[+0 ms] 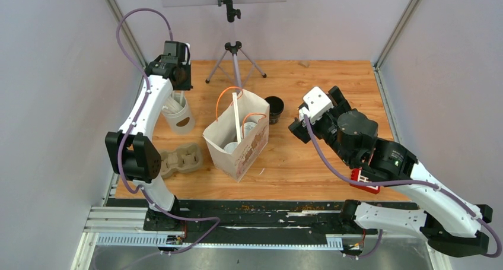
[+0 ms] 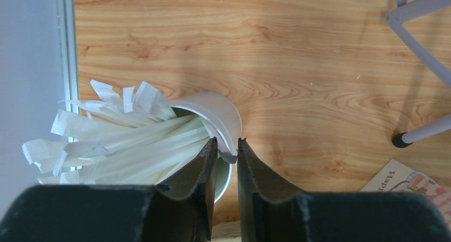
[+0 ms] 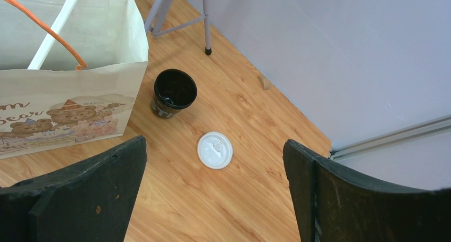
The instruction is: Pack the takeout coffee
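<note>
One black paper cup (image 1: 274,108) stands open and lidless on the table just right of the paper bag (image 1: 240,157). The right wrist view shows this cup (image 3: 174,92) with a round white lid (image 3: 215,150) lying flat beside it. Two white-lidded cups (image 1: 250,127) sit inside the bag. My right gripper (image 3: 214,142) hovers wide open above the loose lid, holding nothing. My left gripper (image 2: 227,141) hangs over the white cup of straws (image 2: 220,111). Its jaws are close together, with the cup's rim in the narrow gap. I cannot tell whether it is pinched.
A brown pulp carrier tray (image 1: 181,160) lies left of the bag. One wrapped straw (image 1: 236,118) stands in the bag between its orange handles. A tripod (image 1: 235,62) stands at the back. Walls close in the table on both sides.
</note>
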`<move>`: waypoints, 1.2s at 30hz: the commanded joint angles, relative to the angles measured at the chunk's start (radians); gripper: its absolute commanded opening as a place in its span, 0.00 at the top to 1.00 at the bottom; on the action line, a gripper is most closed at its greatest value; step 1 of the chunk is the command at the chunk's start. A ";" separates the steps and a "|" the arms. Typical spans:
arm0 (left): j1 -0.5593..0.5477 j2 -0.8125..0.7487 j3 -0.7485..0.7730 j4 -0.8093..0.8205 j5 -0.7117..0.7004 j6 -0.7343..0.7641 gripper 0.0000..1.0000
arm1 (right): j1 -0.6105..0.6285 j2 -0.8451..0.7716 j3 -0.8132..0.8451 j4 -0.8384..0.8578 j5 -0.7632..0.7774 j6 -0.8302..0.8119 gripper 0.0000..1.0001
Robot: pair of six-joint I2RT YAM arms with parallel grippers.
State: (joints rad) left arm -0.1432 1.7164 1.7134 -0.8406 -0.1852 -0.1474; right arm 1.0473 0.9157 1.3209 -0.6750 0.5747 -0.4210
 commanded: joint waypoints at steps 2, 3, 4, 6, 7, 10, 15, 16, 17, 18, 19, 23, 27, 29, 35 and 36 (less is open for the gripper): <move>0.000 -0.029 0.013 0.016 -0.037 0.052 0.78 | -0.003 0.007 -0.001 0.036 0.021 -0.010 0.00; 0.001 -0.030 0.022 0.006 -0.034 0.053 0.81 | -0.002 0.009 0.000 0.037 0.019 -0.008 0.00; 0.002 -0.031 0.031 -0.003 -0.032 0.053 0.83 | -0.003 0.011 0.000 0.037 0.018 -0.008 0.00; 0.001 -0.037 0.051 -0.026 -0.026 0.046 0.86 | -0.003 0.013 0.002 0.037 0.015 -0.006 0.00; 0.001 -0.040 0.064 -0.039 -0.017 0.045 0.88 | -0.003 0.014 0.003 0.038 0.013 -0.007 0.00; 0.001 -0.035 0.120 -0.104 0.004 0.031 0.91 | -0.003 0.011 0.003 0.040 0.009 -0.007 0.00; 0.001 -0.036 0.213 -0.207 0.035 0.005 0.92 | -0.003 0.001 -0.007 0.050 0.004 -0.001 0.00; 0.001 -0.041 0.230 -0.221 0.039 0.000 0.92 | -0.003 -0.002 -0.012 0.054 0.002 0.000 0.00; 0.000 -0.046 0.247 -0.232 0.047 -0.006 0.92 | -0.003 -0.005 -0.016 0.056 0.000 0.002 0.00; 0.000 -0.054 0.263 -0.246 0.055 -0.010 0.92 | -0.003 -0.006 -0.018 0.057 -0.002 0.002 0.00; 0.000 -0.059 0.291 -0.259 0.061 -0.014 0.92 | -0.003 -0.005 -0.020 0.056 -0.005 0.001 0.00; 0.001 -0.067 0.405 -0.334 0.104 -0.036 0.93 | -0.003 0.001 -0.017 0.055 -0.013 -0.010 0.00; -0.001 -0.124 0.428 -0.357 0.240 -0.102 0.97 | -0.003 0.007 -0.019 0.067 -0.013 -0.020 0.00; -0.001 -0.183 0.384 -0.335 0.280 -0.128 0.97 | -0.003 0.015 -0.012 0.070 -0.019 -0.017 0.00; -0.001 -0.312 0.419 -0.318 0.314 -0.130 0.98 | -0.003 0.039 0.007 0.073 -0.040 -0.011 0.00; -0.002 -0.321 0.440 -0.315 0.331 -0.133 0.97 | -0.003 0.043 0.009 0.073 -0.043 -0.013 0.00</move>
State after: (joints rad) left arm -0.1432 1.4651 2.0842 -1.1797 0.0639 -0.2493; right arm 1.0458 0.9470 1.3003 -0.6460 0.5495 -0.4252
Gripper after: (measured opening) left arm 0.032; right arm 0.997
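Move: The wrapped straw to be taken stands between the left fingers with its upper end, its middle some 7 cm below them and about 1 cm to the left. Its straw cup is centred about 1 cm ahead, 3 cm left and 14 cm below; the egg-tray-like carrier lies about 13 cm back and 5 cm left on the table, the paper bag roughly 8 cm back and 20 cm right. From the right hand, the straw is about 21 cm ahead, 44 cm left and 23 cm lower. The wrapped straw is pinched near its upper end as the left fingers, already partly closed around it, shut while the hand stays in place. The left hand then draws the straw up out of the straw cup, about 18 cm in all, swinging back some 10 cm towards the robot and slightly left late in the rise, with the fingers tilting upward and the wrist rolling left side down. ##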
